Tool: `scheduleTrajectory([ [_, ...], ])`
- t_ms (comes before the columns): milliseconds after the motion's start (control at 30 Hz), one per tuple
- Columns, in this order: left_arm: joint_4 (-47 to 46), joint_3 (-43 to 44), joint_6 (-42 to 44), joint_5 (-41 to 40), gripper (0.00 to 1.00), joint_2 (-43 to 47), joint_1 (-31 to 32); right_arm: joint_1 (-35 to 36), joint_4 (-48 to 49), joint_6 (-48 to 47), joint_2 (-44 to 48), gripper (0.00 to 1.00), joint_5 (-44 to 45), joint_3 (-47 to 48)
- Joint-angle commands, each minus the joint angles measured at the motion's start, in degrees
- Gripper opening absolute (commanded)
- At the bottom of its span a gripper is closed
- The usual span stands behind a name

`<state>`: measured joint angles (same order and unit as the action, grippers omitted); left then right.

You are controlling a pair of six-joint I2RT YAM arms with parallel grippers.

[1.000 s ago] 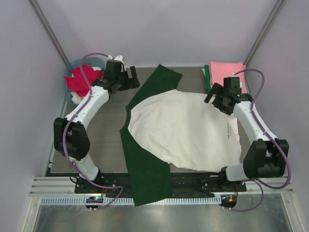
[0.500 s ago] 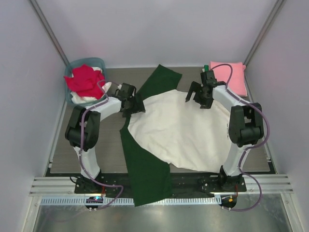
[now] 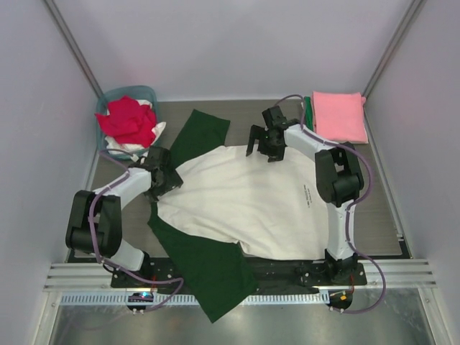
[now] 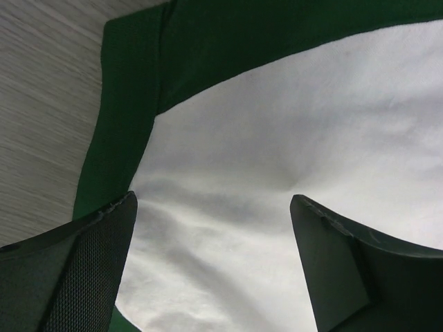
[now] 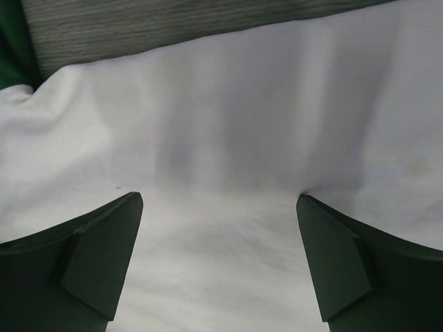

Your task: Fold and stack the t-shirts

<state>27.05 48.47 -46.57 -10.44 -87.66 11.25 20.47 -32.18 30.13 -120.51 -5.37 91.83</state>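
The cream t-shirt with dark green sleeves [image 3: 244, 198] lies spread face-down-looking across the table's middle, one green sleeve [image 3: 198, 136] pointing to the back, the other [image 3: 205, 269] hanging over the front edge. My left gripper [image 3: 164, 180] is open, pressing on the shirt's left edge; its fingertips [image 4: 114, 221] rest on cream cloth [image 4: 277, 152] beside the green shoulder [image 4: 124, 131]. My right gripper [image 3: 267, 144] is open on the shirt's far hem; its fingertips [image 5: 318, 221] press the cream cloth [image 5: 228, 138]. A folded pink shirt [image 3: 338, 115] lies at the back right.
A round teal basket [image 3: 118, 97] at the back left holds red [image 3: 128, 121] and white shirts. A green item [image 3: 307, 111] sits beside the pink stack. Grey table surface [image 3: 381, 208] shows to the right, white walls enclose the cell.
Both arms swung in and down onto the cream shirt. The shirt has slid to the left and forward, its back sleeve shifted left and its front sleeve hangs further over the edge.
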Motion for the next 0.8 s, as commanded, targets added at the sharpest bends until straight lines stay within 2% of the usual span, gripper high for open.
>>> scheduleTrajectory([
  [0, 0.28, 1.10, 0.24, -0.99, 0.92, 1.61, 0.01, 1.15, -0.33, 1.25, 1.24, 1.00, -1.22, 3.18],
  [100, 0.29, 3.47, 3.23, 1.47, 0.92, 2.05, 0.44, 1.15, -0.86, 0.73, 3.43, 1.00, -0.18, 2.83],
  [233, 1.16, 7.60, 7.54, 0.68, 0.93, 3.02, 4.13, -0.07, -1.48, -0.25, 7.12, 1.00, 2.72, 1.69],
  [367, 1.52, 12.87, 10.00, 0.86, 0.93, 0.22, 6.24, -3.06, -1.83, -0.86, 7.57, 1.00, 2.47, 1.24],
  [767, 2.57, 30.44, 11.67, 4.46, 0.91, -22.28, 6.33, -6.49, -2.97, -4.46, -1.65, 1.00, 3.52, 3.96],
])
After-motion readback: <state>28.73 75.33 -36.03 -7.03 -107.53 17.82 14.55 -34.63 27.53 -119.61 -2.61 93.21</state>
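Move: From the left hand, the seam where the t-shirt's far green sleeve meets the white body lies about 13 cm ahead and 10 cm to the right, roughly at fingertip height. The sleeve's middle is some 6 cm beyond that seam, and the laundry basket about 24 cm ahead and 13 cm left of the hand. From the right hand, the nearest stretch of the t-shirt's far white edge is about 4 cm ahead and 6 cm right; the folded stack is 14 cm ahead, 27 cm right. Forward and to the right, the left hand hops about 13 cm over the shirt towards the far sleeve's seam, rising some 7 cm midway and sinking again while turning about 15 degrees clockwise. The right hand edges slightly left, then makes a lower hop to the right along the far edge, ending some 6 cm right of its start. Both grippers stay open, pointing down at the cloth. ##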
